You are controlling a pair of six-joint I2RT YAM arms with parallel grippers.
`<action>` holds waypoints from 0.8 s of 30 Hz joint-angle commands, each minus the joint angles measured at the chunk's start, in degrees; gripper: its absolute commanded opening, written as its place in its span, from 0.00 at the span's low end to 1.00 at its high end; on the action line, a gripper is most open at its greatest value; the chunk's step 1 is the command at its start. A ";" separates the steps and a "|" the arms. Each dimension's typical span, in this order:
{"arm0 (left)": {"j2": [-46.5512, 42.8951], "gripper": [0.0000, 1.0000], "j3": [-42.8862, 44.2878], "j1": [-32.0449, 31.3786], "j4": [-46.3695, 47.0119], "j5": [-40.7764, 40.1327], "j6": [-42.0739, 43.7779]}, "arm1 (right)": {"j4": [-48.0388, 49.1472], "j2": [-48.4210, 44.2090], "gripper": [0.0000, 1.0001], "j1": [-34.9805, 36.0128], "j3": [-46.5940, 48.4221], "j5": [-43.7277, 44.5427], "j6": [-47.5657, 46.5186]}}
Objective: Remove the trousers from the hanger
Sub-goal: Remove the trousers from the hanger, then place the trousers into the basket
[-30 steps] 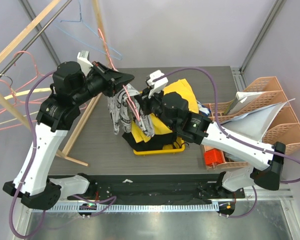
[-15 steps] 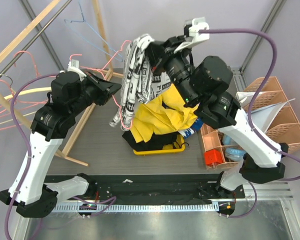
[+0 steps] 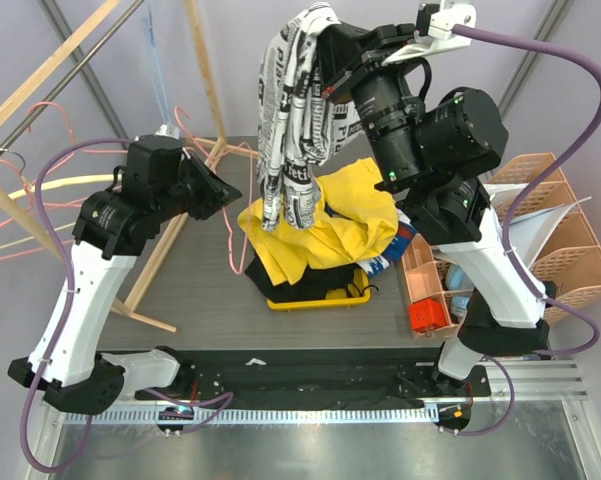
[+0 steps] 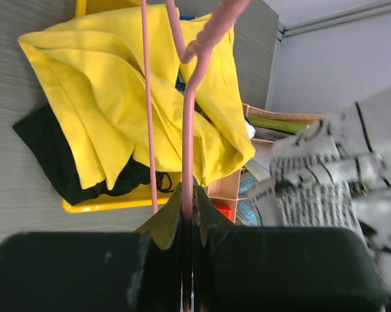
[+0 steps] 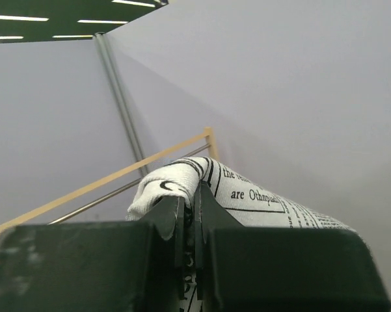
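Note:
The trousers [image 3: 292, 120], white with black newspaper print, hang from my right gripper [image 3: 328, 35], which is raised high over the table and shut on their top fold [image 5: 247, 188]. The pink wire hanger [image 3: 238, 240] is pinched by one shoulder wire in my left gripper [image 3: 230, 193], lower and to the left. In the left wrist view the hanger [image 4: 187, 123] runs up from my shut left gripper [image 4: 188, 195] with bare wires. The trousers [image 4: 332, 175] hang apart from it on the right. My right gripper [image 5: 196, 198] shows cloth squeezed between its jaws.
A yellow garment [image 3: 325, 225] over black cloth fills a yellow tray [image 3: 330, 299] mid-table. Orange racks [image 3: 550, 230] with papers and a red item [image 3: 430, 316] stand on the right. A wooden clothes rail [image 3: 40, 75] with pink hangers [image 3: 20, 160] slants at the left.
My right arm has swung up high, carrying the trousers well above the table. My left gripper has drawn back to the left with the hanger, which now stands apart from the cloth.

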 commanded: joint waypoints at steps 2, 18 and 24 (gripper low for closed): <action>-0.76 0.00 7.59 0.11 -1.79 0.59 4.73 | 9.25 -8.41 0.01 0.16 -8.49 6.80 -10.84; -3.75 0.00 11.64 0.11 6.38 1.39 5.43 | 6.01 -16.35 0.01 -11.34 -51.74 11.22 -1.91; -2.17 0.00 14.27 0.11 6.31 1.39 5.26 | -1.34 -2.40 0.01 -15.74 -53.53 4.98 10.05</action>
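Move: Under the right hand, which holds the print trousers high, the yellow trousers heaped on the tray lie about 65 cm below, some 7 cm ahead and 4 cm right. The tray's middle is 2 cm ahead and 2 cm right, the black trousers' visible part 6 cm back and 2 cm left, and the blue-patterned trousers 1 cm ahead and 15 cm right. From the left hand the yellow heap is 18 cm right, 7 cm ahead, 34 cm below. Lowering the print trousers towards the yellow heap, the right hand sinks some 32 cm in all, drifting about 6 cm right at first, then swinging forward about 13 cm; its upward-pointing fingers tip down to level and turn clockwise, keeping their pinch on the cloth. The left hand, still gripping the pink hanger, rises about 10 cm and tilts its fingers up. ##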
